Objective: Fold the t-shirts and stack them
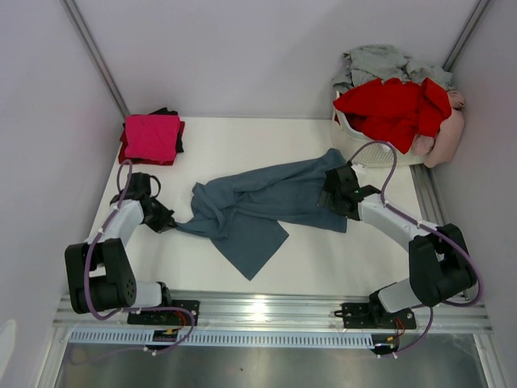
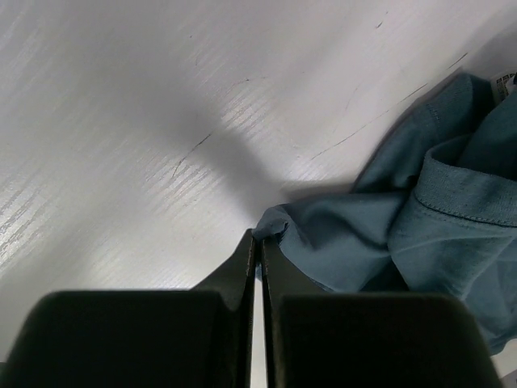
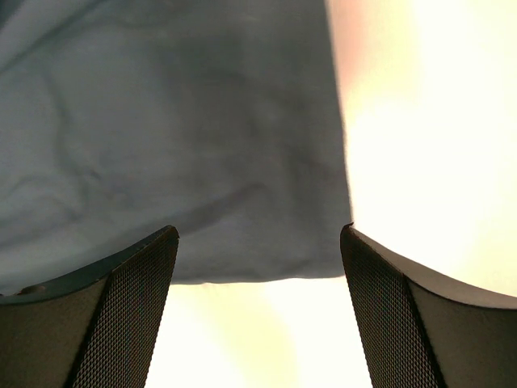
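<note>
A large slate blue-grey t-shirt [image 1: 254,206] lies crumpled across the middle of the table. My left gripper [image 1: 171,221] is shut on its left tip; in the left wrist view the black jaws [image 2: 258,239] pinch a corner of the blue cloth [image 2: 420,234]. My right gripper [image 1: 333,196] stands open over the shirt's right end, and the cloth's edge [image 3: 202,162] lies between the wide-apart fingers without being held. A folded magenta t-shirt [image 1: 151,136] rests on a black one at the back left.
A white laundry basket [image 1: 365,148] at the back right holds red [image 1: 396,109], grey [image 1: 380,61] and pale pink [image 1: 448,133] t-shirts. A metal rail [image 1: 266,303] runs along the near edge. Walls close in left and right.
</note>
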`<state>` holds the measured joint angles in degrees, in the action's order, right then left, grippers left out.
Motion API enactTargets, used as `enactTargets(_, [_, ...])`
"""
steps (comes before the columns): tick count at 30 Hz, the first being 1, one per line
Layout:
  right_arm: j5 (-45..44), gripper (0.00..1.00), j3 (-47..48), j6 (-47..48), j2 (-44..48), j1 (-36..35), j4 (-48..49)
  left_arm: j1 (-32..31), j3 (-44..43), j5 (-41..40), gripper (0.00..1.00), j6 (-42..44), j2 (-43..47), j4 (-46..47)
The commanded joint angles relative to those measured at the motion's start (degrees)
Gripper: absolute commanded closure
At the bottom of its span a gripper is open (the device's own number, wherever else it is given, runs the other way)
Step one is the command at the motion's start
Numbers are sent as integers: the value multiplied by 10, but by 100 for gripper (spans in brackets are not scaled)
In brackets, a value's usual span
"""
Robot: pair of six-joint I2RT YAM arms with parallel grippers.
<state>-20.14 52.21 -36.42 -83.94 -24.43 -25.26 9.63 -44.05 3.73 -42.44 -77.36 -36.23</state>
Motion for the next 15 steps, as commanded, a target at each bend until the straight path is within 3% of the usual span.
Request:
enactTargets(1, [-14, 15, -23, -17, 20, 8, -14, 7, -8, 10, 100, 5, 8, 14])
enactTargets(15, [30, 15, -90, -46, 53, 10, -23, 7, 3, 12, 100, 9, 27, 22])
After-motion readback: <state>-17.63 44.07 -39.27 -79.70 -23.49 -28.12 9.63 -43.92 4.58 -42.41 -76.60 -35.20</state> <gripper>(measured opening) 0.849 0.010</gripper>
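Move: The near right corner of the blue-grey t-shirt lies about 6 cm back from the right hand, 4 cm to its right and 5 cm below. The shirt's far right corner is about 15 cm ahead, level sideways; the sleeve flap's middle lies some 25 cm left and 10 cm back, both also about 5 cm down. From the left hand, the near right corner is about 50 cm right, 1 cm back and 3 cm below. Back towards its base by about 5 cm, sinking some 3 cm and drifting a little right, the right hand comes down towards the shirt's near right corner with fingers staying wide open; its tips tilt slightly more downward and it slows at the end. The left hand keeps its closed pinch on the shirt's opposite end, practically still. ##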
